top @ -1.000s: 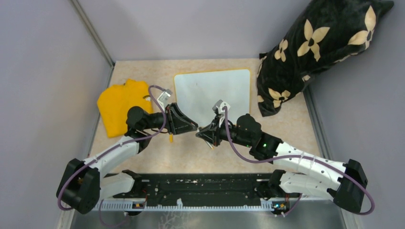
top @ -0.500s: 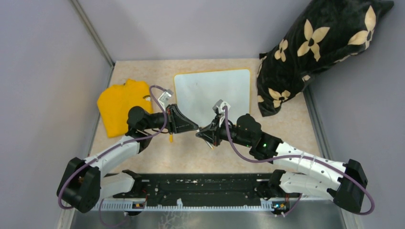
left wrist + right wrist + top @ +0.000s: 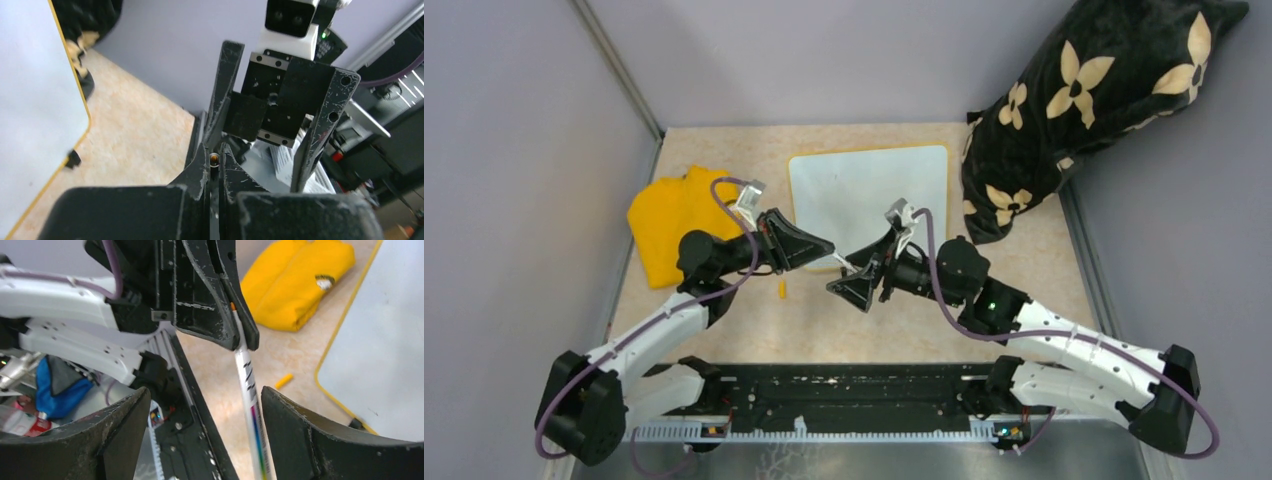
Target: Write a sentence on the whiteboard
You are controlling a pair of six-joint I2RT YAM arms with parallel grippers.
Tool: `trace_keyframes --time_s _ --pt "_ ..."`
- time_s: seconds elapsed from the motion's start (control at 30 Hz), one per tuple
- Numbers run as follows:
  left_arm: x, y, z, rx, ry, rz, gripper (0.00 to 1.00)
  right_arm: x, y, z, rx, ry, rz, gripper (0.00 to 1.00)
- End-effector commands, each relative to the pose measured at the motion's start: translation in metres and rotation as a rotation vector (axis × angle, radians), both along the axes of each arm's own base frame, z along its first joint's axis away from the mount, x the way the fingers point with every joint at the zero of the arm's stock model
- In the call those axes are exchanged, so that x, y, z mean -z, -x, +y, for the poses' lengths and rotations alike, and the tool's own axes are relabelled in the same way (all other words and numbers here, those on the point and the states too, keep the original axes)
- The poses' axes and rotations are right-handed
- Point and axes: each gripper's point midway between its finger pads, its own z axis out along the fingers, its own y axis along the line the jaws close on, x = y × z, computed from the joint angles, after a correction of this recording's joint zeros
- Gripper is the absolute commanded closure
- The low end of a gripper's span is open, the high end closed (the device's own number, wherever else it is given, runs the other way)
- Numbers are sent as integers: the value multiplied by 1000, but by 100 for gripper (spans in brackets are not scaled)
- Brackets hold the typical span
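Observation:
The whiteboard (image 3: 869,195) lies flat at the back middle of the table, and its surface looks blank white; the sentence is not in view. My left gripper (image 3: 827,250) hovers just in front of the board's near edge, shut on a thin white marker (image 3: 247,385) near its orange tip (image 3: 214,160). My right gripper (image 3: 849,278) faces it with its jaws wide open. The marker's barrel passes between them, close to the right-hand finger (image 3: 305,430), and is not clamped. The board's yellow-framed edge (image 3: 75,95) shows in the left wrist view.
A folded yellow cloth (image 3: 679,220) lies left of the board. A small orange cap (image 3: 781,290) rests on the table under the left gripper. A black floral pillow (image 3: 1084,110) leans at the back right. Grey walls close in both sides.
My left gripper closed on the marker and my right gripper, shut on it before, opened and let go. Both grippers shifted a little toward the board.

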Motion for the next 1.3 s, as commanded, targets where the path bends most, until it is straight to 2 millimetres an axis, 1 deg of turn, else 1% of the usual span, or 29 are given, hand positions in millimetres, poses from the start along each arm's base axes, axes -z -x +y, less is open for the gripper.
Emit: trace_keyframes --time_s 0.0,0.07,0.13,0.23,0.37,0.53,0.63,0.77,1.03,1.13,1.27 --pt "-59 -18 17 -206 158 -65 100 -88 8 -13 -14 -265 -46 20" --pt "-76 -22 27 -274 209 -71 100 -103 8 -20 -12 -345 -37 21" --pt "-89 -23 33 -313 251 -69 100 -120 5 -35 12 -457 -43 22" --pt "-106 -21 39 -326 295 -65 100 -130 2 -47 14 -586 -14 24" --pt "-122 -16 42 -312 339 -46 100 -140 2 -47 -20 -645 11 25" --pt "-135 -15 50 -332 400 -15 100 -156 10 -44 -99 -685 -16 25" --pt "-138 -15 55 -343 430 10 100 -158 7 -40 -102 -686 -10 25" --pt "-141 -9 59 -349 434 -8 100 -156 2 -37 -93 -677 -2 24" --pt "-131 -7 63 -405 366 -57 100 -157 4 -54 -15 -635 -59 22" --pt "-134 -7 68 -431 382 -67 100 -148 2 -56 10 -606 -46 22" --pt "-142 -5 72 -450 402 -82 100 -135 -2 -54 28 -573 -17 23"
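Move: My left hand already pinches the uncapped marker by its nib end, high above the table. The whiteboard's middle lies roughly 27 cm ahead of it, 8 cm to its right and 27 cm below. The loose yellow cap lies on the table about 8 cm ahead, 12 cm to its left and 28 cm below. The marker's middle sits between my right hand's open fingers, 2 cm ahead and 3 cm to the right of its hand point. Keeping my left fingers shut on the marker, I raise both hands about 13 cm and draw them apart, the left some 6 cm to its left, the right some 5 cm to its right. My left fingers tip upward and swing counter-clockwise towards forward; my right hand stays wide open and tips its fingers up some 35 degrees. ##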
